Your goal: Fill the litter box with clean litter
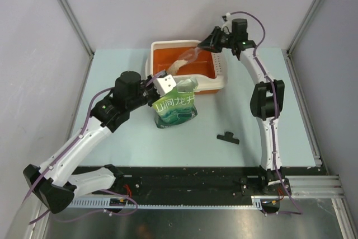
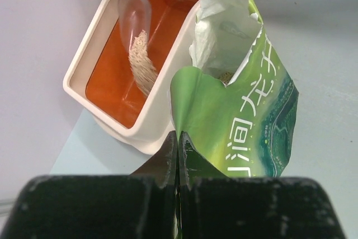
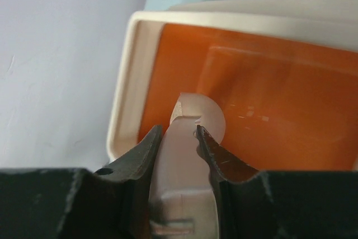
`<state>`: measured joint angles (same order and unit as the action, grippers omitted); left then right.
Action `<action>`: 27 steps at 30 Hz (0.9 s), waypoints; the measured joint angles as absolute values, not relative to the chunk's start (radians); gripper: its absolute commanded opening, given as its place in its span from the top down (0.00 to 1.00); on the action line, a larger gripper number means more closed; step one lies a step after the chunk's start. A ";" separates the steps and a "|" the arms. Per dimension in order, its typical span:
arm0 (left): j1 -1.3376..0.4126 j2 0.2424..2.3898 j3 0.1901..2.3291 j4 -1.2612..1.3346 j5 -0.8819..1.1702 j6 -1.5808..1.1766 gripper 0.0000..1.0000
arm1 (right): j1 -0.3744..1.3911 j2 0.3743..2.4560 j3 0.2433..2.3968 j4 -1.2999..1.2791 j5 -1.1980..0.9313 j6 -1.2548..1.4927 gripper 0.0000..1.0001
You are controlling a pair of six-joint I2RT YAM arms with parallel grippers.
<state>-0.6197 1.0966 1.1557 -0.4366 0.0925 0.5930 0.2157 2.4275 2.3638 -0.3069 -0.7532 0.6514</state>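
Note:
The litter box (image 1: 168, 43), orange inside with a cream rim, stands at the back of the table. My right gripper (image 1: 211, 43) is above its right end, shut on the handle of a clear plastic scoop (image 1: 193, 55). The scoop tilts down to the left. Clean litter (image 2: 142, 68) streams from the scoop (image 2: 133, 9) onto the orange floor of the box (image 2: 84, 65). My left gripper (image 2: 179, 138) is shut on the top edge of an open green pouch (image 2: 246, 121), which stands against the front of the box. In the right wrist view, my right gripper (image 3: 178, 131) clamps the scoop (image 3: 184, 155) over the box (image 3: 126, 82).
A small black clip (image 1: 228, 137) lies on the pale blue table, front right of the pouch (image 1: 176, 107). Grey walls with metal posts close in the back and both sides. Pale granules (image 2: 224, 75) show inside the pouch's mouth.

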 measured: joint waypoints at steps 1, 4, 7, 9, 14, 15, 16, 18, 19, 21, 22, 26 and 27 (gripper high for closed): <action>-0.620 1.087 1.148 -0.437 0.096 0.592 1.00 | 0.194 2.424 2.352 -0.319 -0.749 0.643 1.00; -0.621 1.075 1.139 -0.437 0.109 0.591 1.00 | 0.117 2.416 2.326 -0.350 -0.742 0.602 1.00; -0.621 1.075 1.139 -0.437 0.117 0.585 1.00 | 0.063 2.398 2.323 -0.397 -0.716 0.516 1.00; -0.622 1.075 1.139 -0.437 0.126 0.582 1.00 | 0.062 2.368 2.323 -0.449 -0.664 0.416 1.00; -0.621 1.075 1.139 -0.437 0.142 0.575 1.00 | 0.190 2.276 2.338 -0.530 -0.496 0.185 1.00; -0.622 1.075 1.139 -0.437 0.143 0.575 1.00 | 0.227 2.251 2.338 -0.542 -0.457 0.138 1.00; -0.622 1.075 1.139 -0.437 0.143 0.575 1.00 | 0.258 2.226 2.337 -0.551 -0.422 0.098 1.00; -0.622 1.075 1.139 -0.437 0.142 0.575 1.00 | 0.313 2.173 2.330 -0.559 -0.379 0.033 1.00; -0.622 1.075 1.139 -0.437 0.143 0.575 1.00 | 0.335 2.136 2.317 -0.562 -0.375 0.003 1.00; -0.621 1.073 1.139 -0.437 0.142 0.576 1.00 | 0.340 2.060 2.290 -0.564 -0.393 -0.021 1.00; -0.622 1.071 1.138 -0.438 0.142 0.576 1.00 | 0.330 2.018 2.276 -0.566 -0.406 -0.027 1.00; -0.622 1.055 1.124 -0.437 0.142 0.577 1.00 | 0.279 1.867 2.238 -0.580 -0.474 -0.027 1.00; -0.622 1.051 1.120 -0.435 0.142 0.577 1.00 | 0.272 1.834 2.237 -0.585 -0.494 -0.018 1.00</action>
<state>-0.6216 1.0512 1.1198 -0.4351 0.1425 0.5766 0.2718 1.8339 2.2368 -0.5846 -0.4938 -0.0181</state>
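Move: The right hand still holds the loaded scoop over the litter box, whose middle is about 10 cm to its left, some 2 cm ahead and 17 cm below. The litter bag stands about 27 cm back from that hand, 16 cm to its left and 11 cm lower. From the left hand, still pinching the bag's top edge, the box middle lies roughly 31 cm ahead, 15 cm right and 23 cm below. Rightward first, in a quick shake of about 11 cm over the box, then most of the way back left, the right hand goes on to lift the scoop away, some 20 cm up with a backward and slightly rightward pull. Meanwhile the wrist rolls on about 45 degrees around the scoop's length, its grip kept. The left hand keeps the bag edge pinched, easing back slightly. ##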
